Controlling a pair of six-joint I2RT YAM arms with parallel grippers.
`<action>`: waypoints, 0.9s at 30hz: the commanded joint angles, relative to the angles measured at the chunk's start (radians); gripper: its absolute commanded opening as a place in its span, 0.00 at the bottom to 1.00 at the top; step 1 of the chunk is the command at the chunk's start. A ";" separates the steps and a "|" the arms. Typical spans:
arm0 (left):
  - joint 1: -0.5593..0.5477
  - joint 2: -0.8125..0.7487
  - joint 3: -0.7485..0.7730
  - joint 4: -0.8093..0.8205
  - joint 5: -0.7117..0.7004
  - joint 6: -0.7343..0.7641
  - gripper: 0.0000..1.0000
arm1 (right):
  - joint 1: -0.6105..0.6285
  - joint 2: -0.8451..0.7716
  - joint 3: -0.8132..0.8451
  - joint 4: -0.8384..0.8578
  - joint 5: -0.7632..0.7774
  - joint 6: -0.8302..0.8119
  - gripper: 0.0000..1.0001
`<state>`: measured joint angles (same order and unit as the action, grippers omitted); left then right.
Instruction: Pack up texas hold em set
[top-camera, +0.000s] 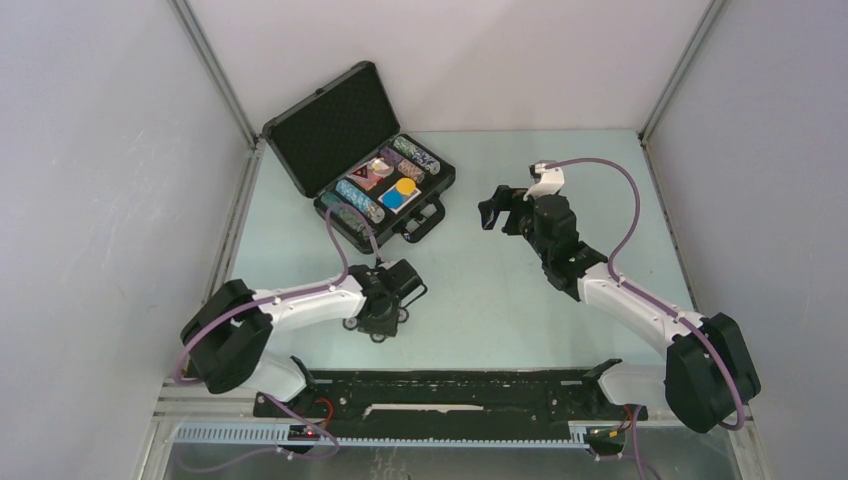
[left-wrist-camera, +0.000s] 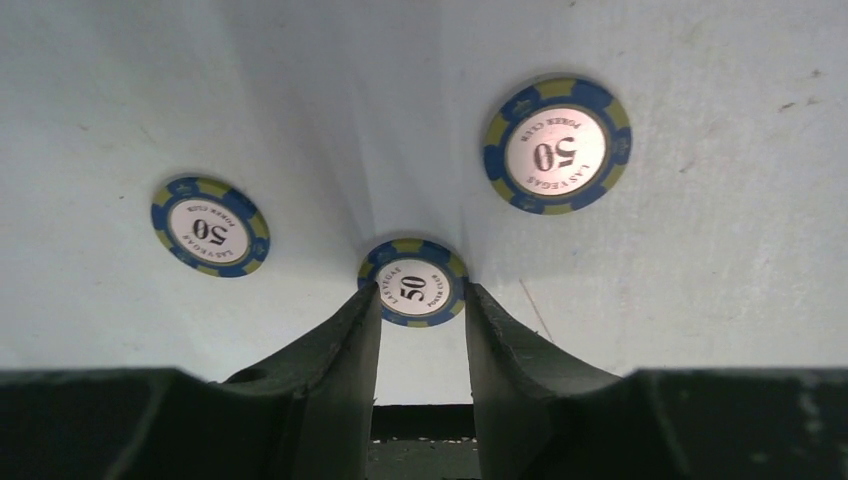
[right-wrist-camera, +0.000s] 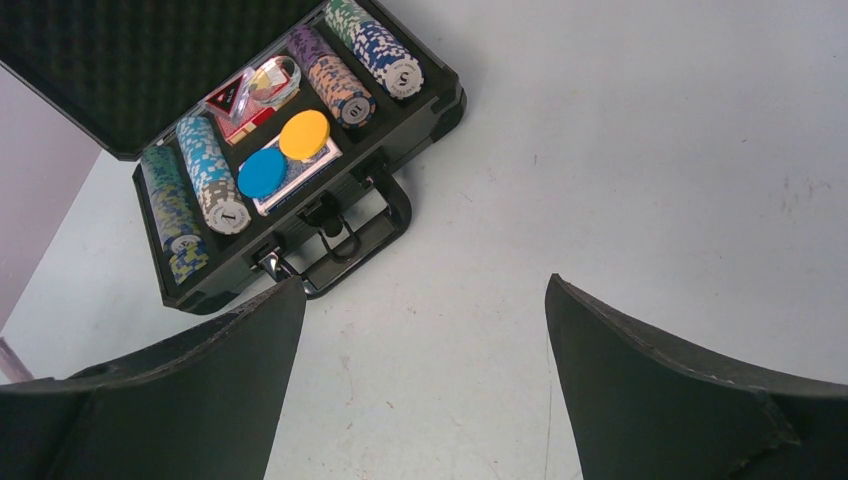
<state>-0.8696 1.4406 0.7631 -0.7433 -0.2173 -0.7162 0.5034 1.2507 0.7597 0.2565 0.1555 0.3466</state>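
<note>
The black briefcase (top-camera: 300, 140) of the texas hold em set lies open at the back left, with rows of patterned chips (right-wrist-camera: 345, 80), a blue disc (right-wrist-camera: 262, 172) and a yellow disc (right-wrist-camera: 304, 135) on a card deck. Three blue-and-yellow "50" chips lie flat on the table in the left wrist view. My left gripper (left-wrist-camera: 420, 292) points down at the middle chip (left-wrist-camera: 413, 275), its fingertips touching the chip's two sides. The other two chips (left-wrist-camera: 210, 227) (left-wrist-camera: 557, 146) lie loose to either side. My right gripper (right-wrist-camera: 425, 285) hangs wide open over bare table near the case handle (right-wrist-camera: 365, 235).
The case lid (top-camera: 330, 120) stands up toward the back left wall. Grey walls close in the table on the left, back and right. A black rail (top-camera: 450, 390) runs along the near edge between the arm bases.
</note>
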 joint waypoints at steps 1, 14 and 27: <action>-0.001 -0.042 0.059 -0.057 -0.059 0.021 0.40 | -0.011 -0.022 0.000 0.041 0.006 0.012 0.99; 0.057 -0.083 0.061 -0.073 0.085 0.017 0.68 | -0.011 -0.022 0.000 0.044 -0.011 0.017 0.99; 0.199 0.102 0.145 -0.179 0.303 0.126 0.68 | -0.011 -0.033 0.000 0.041 -0.030 0.019 0.99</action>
<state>-0.6815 1.4864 0.8551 -0.8787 0.0166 -0.6422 0.4988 1.2507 0.7597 0.2596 0.1310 0.3504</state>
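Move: The near chip of the three lies flat right at the left hand's fingertips, straight below its hand point by about 1 cm. Another chip lies some 7 cm to its left and 4 cm farther out, a third about 6 cm to its right and 5 cm farther out. From the idle right hand, the near chip is roughly 23 cm back, 28 cm to the left and 20 cm down. The left fingertips come free of the near chip's edges, nudging left and then forward by under a centimetre each, and rise about 2.5 cm. The fingers spread from under half to some 70 percent open; then the hand eases back and sinks about 1 cm over the chip while the wrist swings the fingertips back some 15 degrees, to point nearly straight down. ##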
